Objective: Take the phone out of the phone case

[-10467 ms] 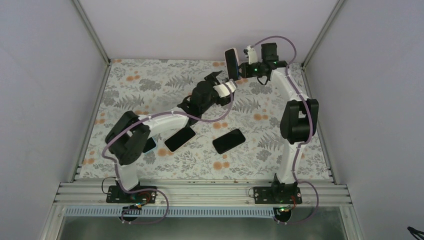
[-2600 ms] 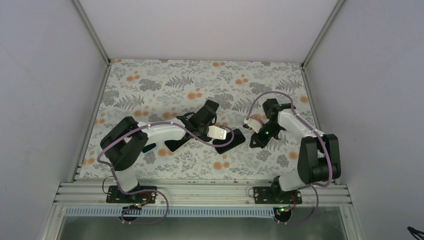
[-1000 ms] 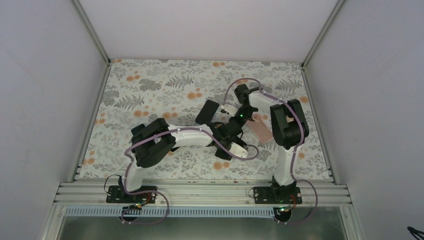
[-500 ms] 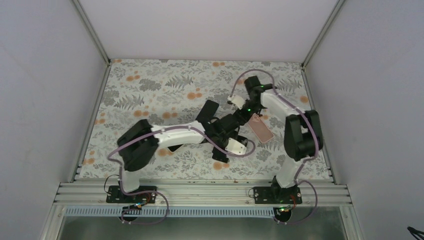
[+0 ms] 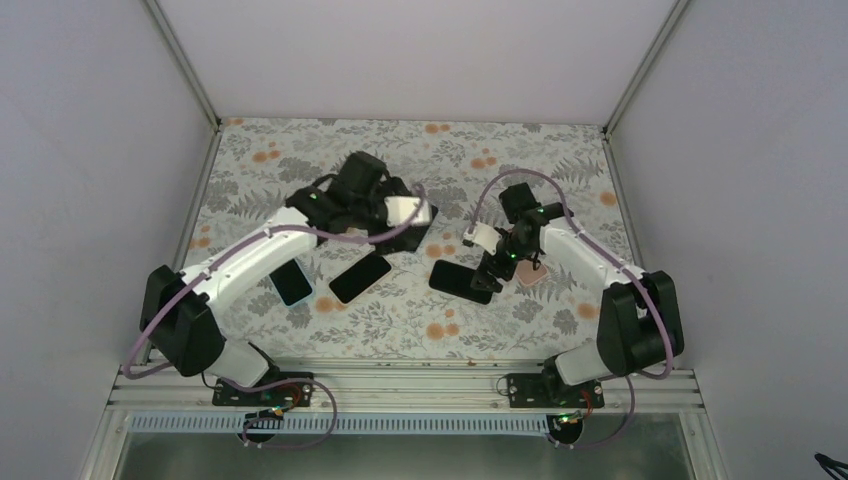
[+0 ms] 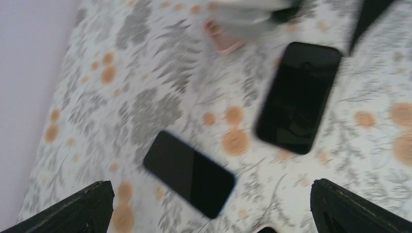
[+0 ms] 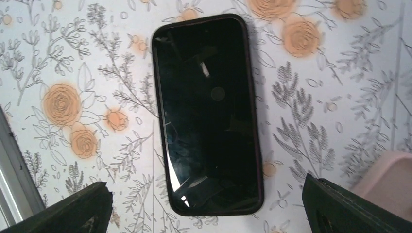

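A black phone [image 7: 209, 111] lies screen up on the flowered cloth, with a dark case rim around its edge. My right gripper [image 7: 206, 187] hovers open over its near end, fingers wide on either side and touching nothing. From above, that phone [image 5: 460, 280] sits at the table's middle, with the right gripper [image 5: 488, 276] at its right end. A pink phone case [image 5: 530, 276] lies just right of it. My left gripper [image 5: 398, 236] is raised over the middle back, open and empty. Its own view shows the same phone [image 6: 299, 97] and the pink case [image 6: 221, 42].
Two more black phones lie flat left of centre, one [image 5: 360, 277] in the middle and one [image 5: 292, 283] further left. The middle one [image 6: 189, 172] shows below the left gripper. Grey walls and metal rails close the table in on three sides.
The right gripper has gone from shut to open. The left arm has swung to the left. The right gripper has come nearer, over the black phone.
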Robot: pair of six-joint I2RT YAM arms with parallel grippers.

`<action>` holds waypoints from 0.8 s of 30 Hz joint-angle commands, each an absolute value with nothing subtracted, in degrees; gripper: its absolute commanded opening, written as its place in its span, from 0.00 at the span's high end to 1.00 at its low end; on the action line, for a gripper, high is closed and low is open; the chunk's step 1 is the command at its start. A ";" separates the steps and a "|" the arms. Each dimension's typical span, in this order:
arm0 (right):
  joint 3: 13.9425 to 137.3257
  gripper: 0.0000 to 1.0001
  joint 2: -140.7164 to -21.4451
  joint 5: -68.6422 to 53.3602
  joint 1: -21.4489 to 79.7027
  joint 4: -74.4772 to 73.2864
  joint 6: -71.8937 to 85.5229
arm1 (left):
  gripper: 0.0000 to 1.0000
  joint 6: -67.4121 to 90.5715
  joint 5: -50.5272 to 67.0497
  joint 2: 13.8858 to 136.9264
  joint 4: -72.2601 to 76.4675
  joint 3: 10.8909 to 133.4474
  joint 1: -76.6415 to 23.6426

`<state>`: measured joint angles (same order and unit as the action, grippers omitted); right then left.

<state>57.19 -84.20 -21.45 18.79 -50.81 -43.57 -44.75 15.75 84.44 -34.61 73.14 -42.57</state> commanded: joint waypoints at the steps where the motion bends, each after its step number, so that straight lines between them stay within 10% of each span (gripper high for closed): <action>1: 55.11 0.00 -82.13 -22.40 22.32 -48.38 -44.37 | 0.00 -39.59 21.87 84.46 -31.49 73.66 -35.07; 24: 55.58 0.00 -93.42 -6.62 32.95 -38.95 -39.23 | 0.00 -35.06 18.59 85.89 -20.93 67.21 -27.33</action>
<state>53.82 -92.25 -8.64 32.60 -40.84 -40.16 -36.27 18.26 87.15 -23.79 68.10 -27.57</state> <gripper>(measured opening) 0.995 0.999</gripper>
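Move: The phone in the black case lies flat, its middle about 7 cm to the left of my right hand, 1 cm ahead and some 8 cm below. The empty pink case is roughly 14 cm to the right of that phone and 6 cm farther out; the bare phone already taken out lies about 11 cm to its left and 13 cm farther out. From my left hand the cased phone is around 15 cm right, 5 cm back and 21 cm down. With its fingers staying wide open, my right hand slides left and slightly back, then sinks nearly 6 cm towards the right part of the black-cased phone, its fingers tilting more upright so they come down to either long side. My left hand, also open, clears away from that phone, about 10 cm forward and left, turning some 20 degrees counter-clockwise and easing down a little at the end. ##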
